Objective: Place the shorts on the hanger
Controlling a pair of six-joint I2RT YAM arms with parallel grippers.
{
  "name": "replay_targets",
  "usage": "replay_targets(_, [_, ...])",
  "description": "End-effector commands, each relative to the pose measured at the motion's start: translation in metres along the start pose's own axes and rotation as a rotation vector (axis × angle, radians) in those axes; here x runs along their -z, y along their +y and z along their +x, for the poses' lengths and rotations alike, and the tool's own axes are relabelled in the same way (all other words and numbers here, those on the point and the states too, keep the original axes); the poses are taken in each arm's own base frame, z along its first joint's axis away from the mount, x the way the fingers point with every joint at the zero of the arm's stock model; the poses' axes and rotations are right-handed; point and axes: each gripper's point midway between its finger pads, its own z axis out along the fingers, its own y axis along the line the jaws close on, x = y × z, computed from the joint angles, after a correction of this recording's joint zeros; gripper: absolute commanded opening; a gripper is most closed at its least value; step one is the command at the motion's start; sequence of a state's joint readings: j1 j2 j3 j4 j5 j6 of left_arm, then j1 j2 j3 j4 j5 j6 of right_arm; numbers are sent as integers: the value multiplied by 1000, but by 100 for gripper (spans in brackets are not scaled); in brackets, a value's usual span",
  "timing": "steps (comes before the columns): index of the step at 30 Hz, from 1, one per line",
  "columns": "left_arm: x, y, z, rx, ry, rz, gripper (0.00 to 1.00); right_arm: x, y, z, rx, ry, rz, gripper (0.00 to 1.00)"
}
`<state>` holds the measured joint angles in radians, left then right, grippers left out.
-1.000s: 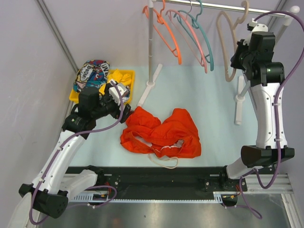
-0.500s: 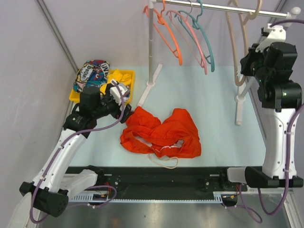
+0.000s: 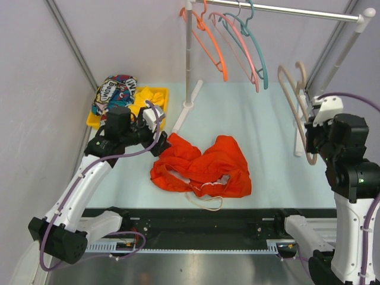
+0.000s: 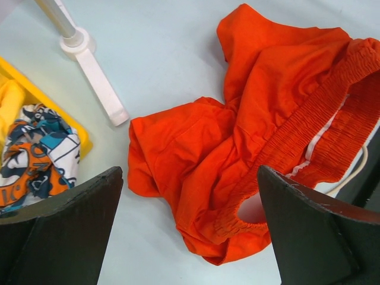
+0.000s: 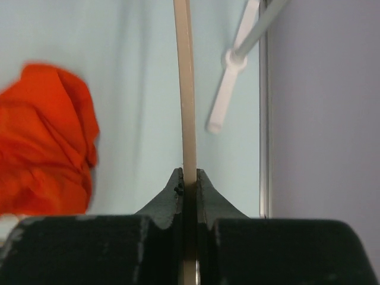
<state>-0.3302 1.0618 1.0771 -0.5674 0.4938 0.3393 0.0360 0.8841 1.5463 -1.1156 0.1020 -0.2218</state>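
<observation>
The orange-red shorts [image 3: 202, 166] lie crumpled on the pale table, with the cream drawstring [image 3: 205, 205] at their near edge. They also show in the left wrist view [image 4: 261, 130] and at the left of the right wrist view [image 5: 41, 142]. My left gripper [image 3: 159, 139] is open, hovering well above the shorts' left end; its jaws stand wide apart, clear of the fabric [image 4: 190, 225]. My right gripper [image 3: 313, 127] is shut on the beige hanger [image 3: 294, 98], held off the rail at the right. The hanger's thin bar [image 5: 185, 89] runs up from the closed jaws [image 5: 189, 181].
A yellow bin [image 3: 159, 95] at the back left holds a comic-print garment [image 3: 114, 92] and a yellow garment. Orange [image 3: 211, 41], pink [image 3: 240, 41] and teal [image 3: 256, 41] hangers hang on the rail [image 3: 285, 9]. The white rack feet [image 3: 184, 113] rest on the table.
My right arm has pulled the beige hanger off the rail and brought it down and toward the near right. My left gripper has shifted slightly down over the shorts' left end.
</observation>
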Motion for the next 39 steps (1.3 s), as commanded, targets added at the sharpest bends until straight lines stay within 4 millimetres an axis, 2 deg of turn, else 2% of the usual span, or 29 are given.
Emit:
replay_targets(1, [-1,-14,1,46,-17,74,100,4,14,67,229,238,-133,0])
replay_targets(3, [0,-16,4,58,-38,61,100,13,17,72,286,213,-165,0])
replay_targets(5, [0,-13,3,58,-65,31,100,20,30,82,341,213,-256,0])
replay_targets(9, [0,-7,21,119,-30,-22,100,33,43,121,420,355,-394,0])
replay_targets(11, [4,-5,20,116,-58,-39,100,39,43,120,477,309,-406,0])
replay_targets(14, [8,-10,30,35,-20,-9,100,49,51,114,625,191,-482,0])
replay_targets(15, [10,-13,30,-41,-10,24,100,50,54,113,654,163,-504,0])
replay_targets(16, [11,-21,44,-59,42,68,100,55,63,110,706,105,-559,0])
replay_targets(17, [12,-23,48,-142,50,97,100,56,68,109,729,76,-588,0])
replay_targets(21, [14,-41,70,-277,65,207,100,65,94,100,791,-57,-744,0])
replay_targets(22, [15,-47,73,-305,58,245,100,70,105,97,793,-106,-805,0])
replay_targets(25, [15,-50,79,-443,37,272,98,78,123,91,816,-186,-916,0])
replay_targets(28, [11,-47,86,-502,44,274,97,80,134,90,800,-190,-999,0])
replay_targets(33, [1,-39,111,-564,102,285,94,87,155,99,786,-143,-1164,0])
replay_targets(36, [-3,-40,118,-584,98,288,95,87,161,107,753,-57,-1210,0])
replay_targets(39, [-4,-39,116,-601,77,272,97,87,164,119,773,16,-1236,0])
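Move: The left hand, open and empty, has the middle of the spread shorts about 14 cm to its right, 2 cm back and 23 cm below. From that hand, the yellow basket's middle is about 25 cm ahead and 17 cm left, and the left rack foot some 27 cm ahead and 8 cm right. From the right hand, already pinching the beige hanger, the shorts lie about 29 cm left, 5 cm ahead and 35 cm below, and the right rack foot 27 cm ahead and 11 cm right. The right hand keeps its pinch on the beige hanger, first dropping about 8 cm while drawing back, then sweeping left to end some 15 cm left and 10 cm back, turning about 80 degrees counter-clockwise so that the hanger swings round to lie crosswise above the shorts, its free end towards the left hand. Meanwhile the open left hand sinks about 11 cm towards the shorts' near left part while drawing back 6 cm, turning clockwise and rolling its left side up; the hanger's end comes close beside its fingers, contact unclear. ##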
